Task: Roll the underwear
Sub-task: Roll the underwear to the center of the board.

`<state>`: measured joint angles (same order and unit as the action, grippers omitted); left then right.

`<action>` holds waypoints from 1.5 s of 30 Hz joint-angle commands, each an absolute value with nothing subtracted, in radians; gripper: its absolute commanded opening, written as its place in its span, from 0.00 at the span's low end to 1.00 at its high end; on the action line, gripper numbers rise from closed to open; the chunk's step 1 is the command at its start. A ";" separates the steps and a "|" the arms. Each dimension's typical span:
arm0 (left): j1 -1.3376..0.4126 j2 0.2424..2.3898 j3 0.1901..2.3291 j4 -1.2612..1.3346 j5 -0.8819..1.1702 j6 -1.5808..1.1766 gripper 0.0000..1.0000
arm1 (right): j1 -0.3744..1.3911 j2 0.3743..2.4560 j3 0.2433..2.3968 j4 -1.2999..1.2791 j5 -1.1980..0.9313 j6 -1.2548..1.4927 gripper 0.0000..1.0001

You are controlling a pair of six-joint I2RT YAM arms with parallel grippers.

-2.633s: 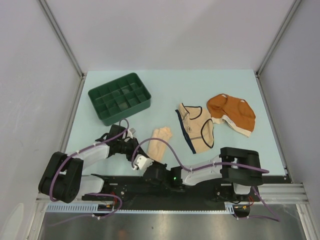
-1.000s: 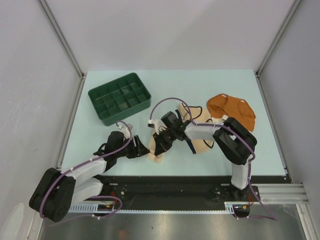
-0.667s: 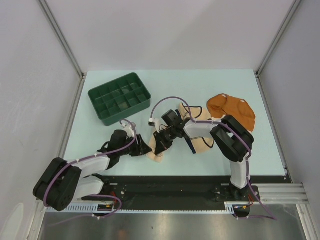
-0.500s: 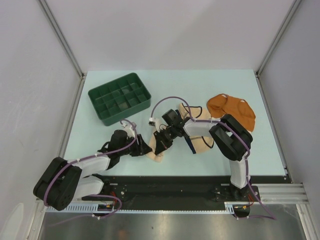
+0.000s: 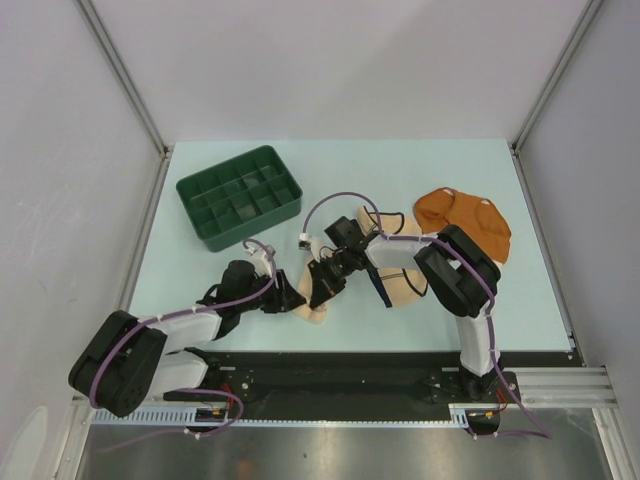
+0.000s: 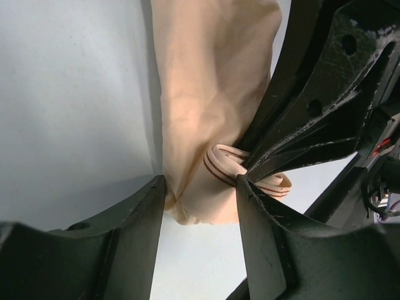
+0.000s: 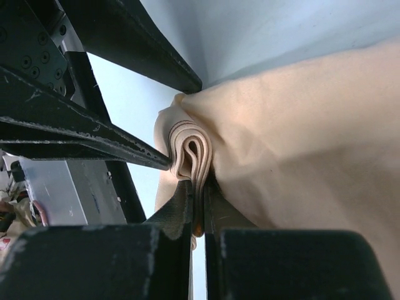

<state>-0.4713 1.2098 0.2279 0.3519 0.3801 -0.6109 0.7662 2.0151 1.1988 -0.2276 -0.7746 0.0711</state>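
The pale peach underwear [image 5: 312,311] lies near the table's front, mostly hidden under both grippers. My right gripper [image 5: 321,288] is shut on its folded, striped waistband [image 7: 192,153]. My left gripper [image 6: 201,203] straddles the near end of the same cloth [image 6: 209,94], and both fingers are still closing on its sides. The right gripper's black fingers [image 6: 300,125] reach in from the right in the left wrist view. The cream underwear with black trim [image 5: 405,283] lies partly under the right arm. The rust-orange underwear [image 5: 462,220] lies flat at the right.
A dark green compartment tray [image 5: 250,228] stands at the back left, just beyond the left arm. The arms' black base rail [image 5: 330,375] runs along the near edge. Grey walls enclose the table on three sides.
Both grippers stayed at the peach underwear. In the last second the left gripper edged right and its jaws narrowed onto the cloth's end, while the right kept hold of the waistband.
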 commanded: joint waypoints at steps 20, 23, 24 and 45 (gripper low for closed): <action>-0.488 1.319 0.261 0.268 0.332 -0.577 0.01 | 0.735 2.000 1.244 -0.227 -0.569 0.063 0.42; -0.488 1.299 0.296 0.159 0.293 -0.586 0.00 | 0.724 1.924 1.269 -0.299 -0.491 0.040 0.54; -0.488 1.296 0.304 0.135 0.281 -0.600 0.00 | 0.710 1.899 1.275 -0.316 -0.468 0.037 0.57; -0.427 1.402 0.472 -0.104 0.419 -0.631 0.00 | 1.083 1.491 1.014 -0.155 -0.049 -0.072 0.55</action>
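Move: The rolled near end of the underwear lies about 2 cm to the right of the open left gripper and 1 cm lower. The right gripper already pinches it, with the roll's middle about 1 cm to that gripper's left. From the left gripper, the unrolled underwear body lies some 5 cm ahead and 3 cm right, and the trimmed garment about 11 cm ahead and 23 cm right. The green box stands roughly 26 cm ahead and 16 cm left. Ease the left gripper barely 1 cm down and right and shut it on the left corner of the rolled end; hold there, tipping it down about 15 degrees. Once it grips, open the right fingers, draw them off forward and right while rising, then swing back over the near end, finishing about 12 cm above the start with the fingertips tilted some 40 degrees forward. ##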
